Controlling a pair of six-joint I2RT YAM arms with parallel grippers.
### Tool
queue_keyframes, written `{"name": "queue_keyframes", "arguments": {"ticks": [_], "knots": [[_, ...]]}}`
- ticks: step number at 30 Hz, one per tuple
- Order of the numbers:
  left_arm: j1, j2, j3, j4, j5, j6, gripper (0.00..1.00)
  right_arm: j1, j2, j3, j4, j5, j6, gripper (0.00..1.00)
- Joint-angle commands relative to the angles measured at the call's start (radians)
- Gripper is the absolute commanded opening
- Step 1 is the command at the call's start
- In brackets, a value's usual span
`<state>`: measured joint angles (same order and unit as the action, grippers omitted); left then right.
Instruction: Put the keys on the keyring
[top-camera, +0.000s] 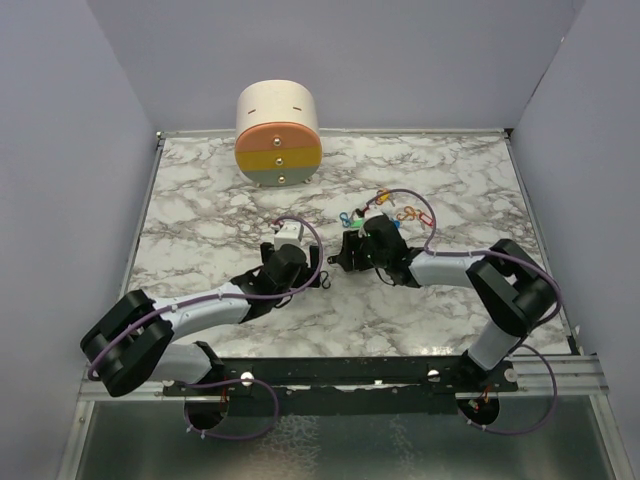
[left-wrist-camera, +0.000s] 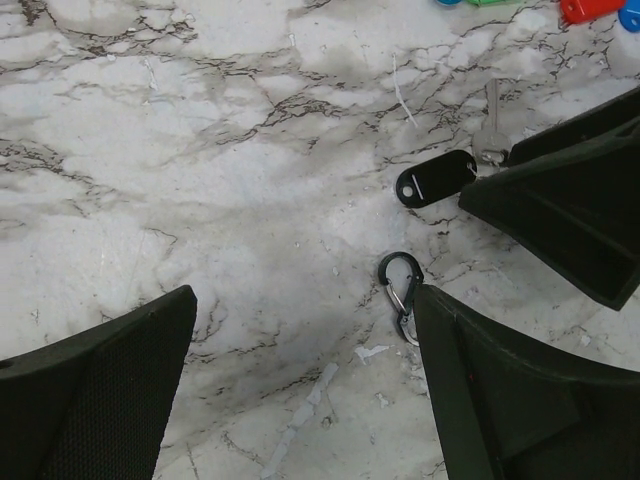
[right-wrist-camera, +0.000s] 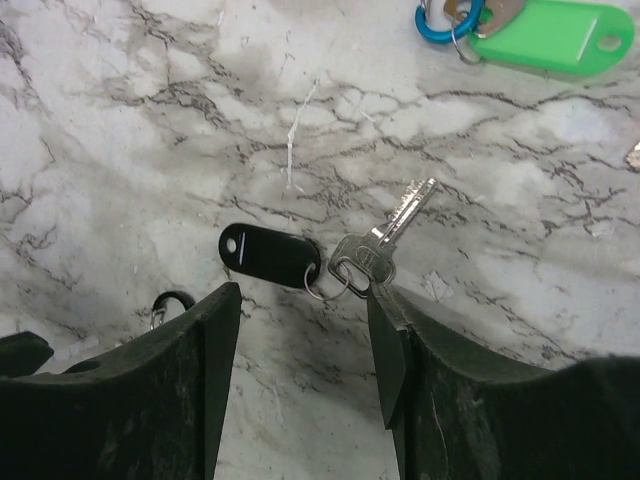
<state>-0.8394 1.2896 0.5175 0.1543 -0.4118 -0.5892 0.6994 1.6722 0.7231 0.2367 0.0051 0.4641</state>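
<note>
In the right wrist view a silver key (right-wrist-camera: 385, 243) lies flat on the marble, joined by a small split ring (right-wrist-camera: 326, 284) to a black tag (right-wrist-camera: 270, 255). My right gripper (right-wrist-camera: 303, 300) is open just short of the ring, and the key's head touches its right fingertip (right-wrist-camera: 378, 300). A black carabiner clip (left-wrist-camera: 402, 295) lies against the right fingertip (left-wrist-camera: 428, 305) of my open left gripper (left-wrist-camera: 305, 300); nothing is between its fingers. The black tag (left-wrist-camera: 436, 178) lies beyond the clip. In the top view both grippers, left (top-camera: 312, 275) and right (top-camera: 342, 255), meet at mid-table.
Coloured keys and tags (top-camera: 385, 205) lie in a cluster behind the right gripper. They include a green tag (right-wrist-camera: 555, 35) on a blue clip (right-wrist-camera: 445, 20) and a red tag (left-wrist-camera: 590, 8). A round box with coloured drawers (top-camera: 278, 135) stands at the back.
</note>
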Motion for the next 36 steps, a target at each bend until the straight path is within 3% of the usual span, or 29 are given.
{"name": "queue_keyframes", "arguments": {"ticks": [1, 17, 36], "knots": [[-0.002, -0.033, -0.019, 0.001, -0.033, -0.005, 0.91, 0.005, 0.068, 0.043, 0.024, -0.025, 0.016, 0.55], [-0.002, -0.019, -0.011, 0.002, -0.04, 0.011, 0.91, -0.01, 0.233, 0.22, 0.034, 0.0, -0.007, 0.55], [-0.002, -0.012, -0.004, 0.003, -0.034, 0.013, 0.91, -0.029, 0.168, 0.201, 0.003, 0.064, -0.037, 0.55]]}}
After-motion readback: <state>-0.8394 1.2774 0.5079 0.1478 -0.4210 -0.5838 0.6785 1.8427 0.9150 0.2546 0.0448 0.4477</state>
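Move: The key with the black tag lies flat just past the right fingertips, roughly 2 cm ahead, 2 cm left of the hand and 2 cm below it. The black carabiner is some 5 cm back and 6 cm to the right hand's left; the green-tagged key with its blue carabiner lies about 12 cm straight ahead of that hand. From the left hand, the black-tagged key is around 2 cm ahead, 11 cm right and 6 cm down. The black-tagged key is pushed along the table by the right fingertips, which stay half open and level. That hand sweeps diagonally forward and left about 6 cm, with a last bit mostly forward, then slides back some 2 cm to the right, still pointing down at a slant and beside the tag. ##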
